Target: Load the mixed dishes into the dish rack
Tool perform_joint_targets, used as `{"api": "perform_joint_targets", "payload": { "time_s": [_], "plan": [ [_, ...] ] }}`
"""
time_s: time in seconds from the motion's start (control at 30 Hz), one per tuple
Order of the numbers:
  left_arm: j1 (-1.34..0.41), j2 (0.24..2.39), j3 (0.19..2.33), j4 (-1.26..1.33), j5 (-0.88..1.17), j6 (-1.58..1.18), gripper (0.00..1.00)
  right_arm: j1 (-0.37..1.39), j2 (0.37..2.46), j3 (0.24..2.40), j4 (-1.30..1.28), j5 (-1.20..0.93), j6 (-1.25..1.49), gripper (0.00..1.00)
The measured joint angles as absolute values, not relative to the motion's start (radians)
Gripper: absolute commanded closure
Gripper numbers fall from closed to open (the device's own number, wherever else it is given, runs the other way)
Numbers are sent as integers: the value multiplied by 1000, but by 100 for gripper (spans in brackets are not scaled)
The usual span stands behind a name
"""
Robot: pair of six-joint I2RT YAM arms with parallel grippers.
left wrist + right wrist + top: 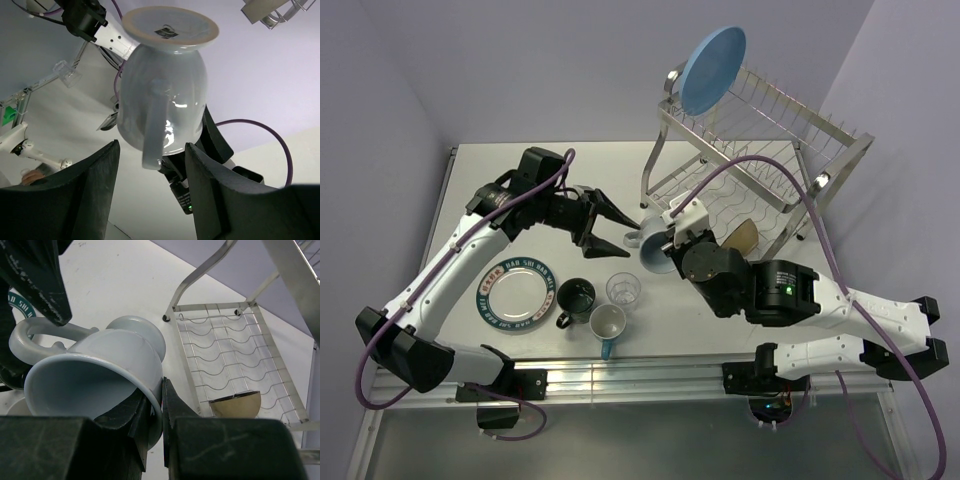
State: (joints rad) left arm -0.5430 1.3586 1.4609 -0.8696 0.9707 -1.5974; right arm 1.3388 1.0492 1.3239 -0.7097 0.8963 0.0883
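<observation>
My right gripper [161,405] is shut on the rim of the light-blue cup [100,370], one finger inside and one outside, holding it tilted above the table in front of the dish rack [760,150]. My left gripper [152,170] is open, its two fingers either side of the cup's handle [154,137] with gaps showing. The large light-blue plate [712,68] stands in the rack's upper tier. A bowl [740,238] lies on the lower tier. On the table are the white plate [517,292] with teal lettered rim, the dark mug [575,298], the clear glass [624,290] and the white-and-blue mug [608,325].
The rack's slanted legs [192,282] and lower wire shelf [225,350] are just right of the held cup. The table's near edge [620,370] runs between the two arm bases. A purple wall stands behind the rack.
</observation>
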Motion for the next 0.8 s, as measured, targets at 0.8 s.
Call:
{"api": "perform_joint_targets", "payload": {
  "time_s": [0.8],
  "plan": [
    [-543, 1374, 1474, -811, 955, -1628, 76, 1354, 1060, 1324, -677, 950, 91, 100]
  ]
}}
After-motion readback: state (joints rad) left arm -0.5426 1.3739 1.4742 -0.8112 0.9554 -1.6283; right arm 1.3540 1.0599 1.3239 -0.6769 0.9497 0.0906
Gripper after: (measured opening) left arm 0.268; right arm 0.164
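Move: The light blue mug hangs in the right gripper, its middle about 3 cm left, 1 cm ahead and 1 cm below that hand. From the left hand its middle lies some 5 cm to the right, level fore and aft, 2 cm lower, the handle already between the open fingers. On the table, roughly 31 cm below the left hand, stand the glass, 4 cm ahead; the white mug, 3 cm back and 4 cm left; and the dark mug, 2 cm ahead and 11 cm left. Close the left gripper around the light blue mug's handle, from well over half open to about a quarter, easing the hand forward about 1 cm as the fingers come in, until the pads pinch the handle from both sides. Meanwhile keep the right gripper shut on the mug's rim and hold it nearly in place. ##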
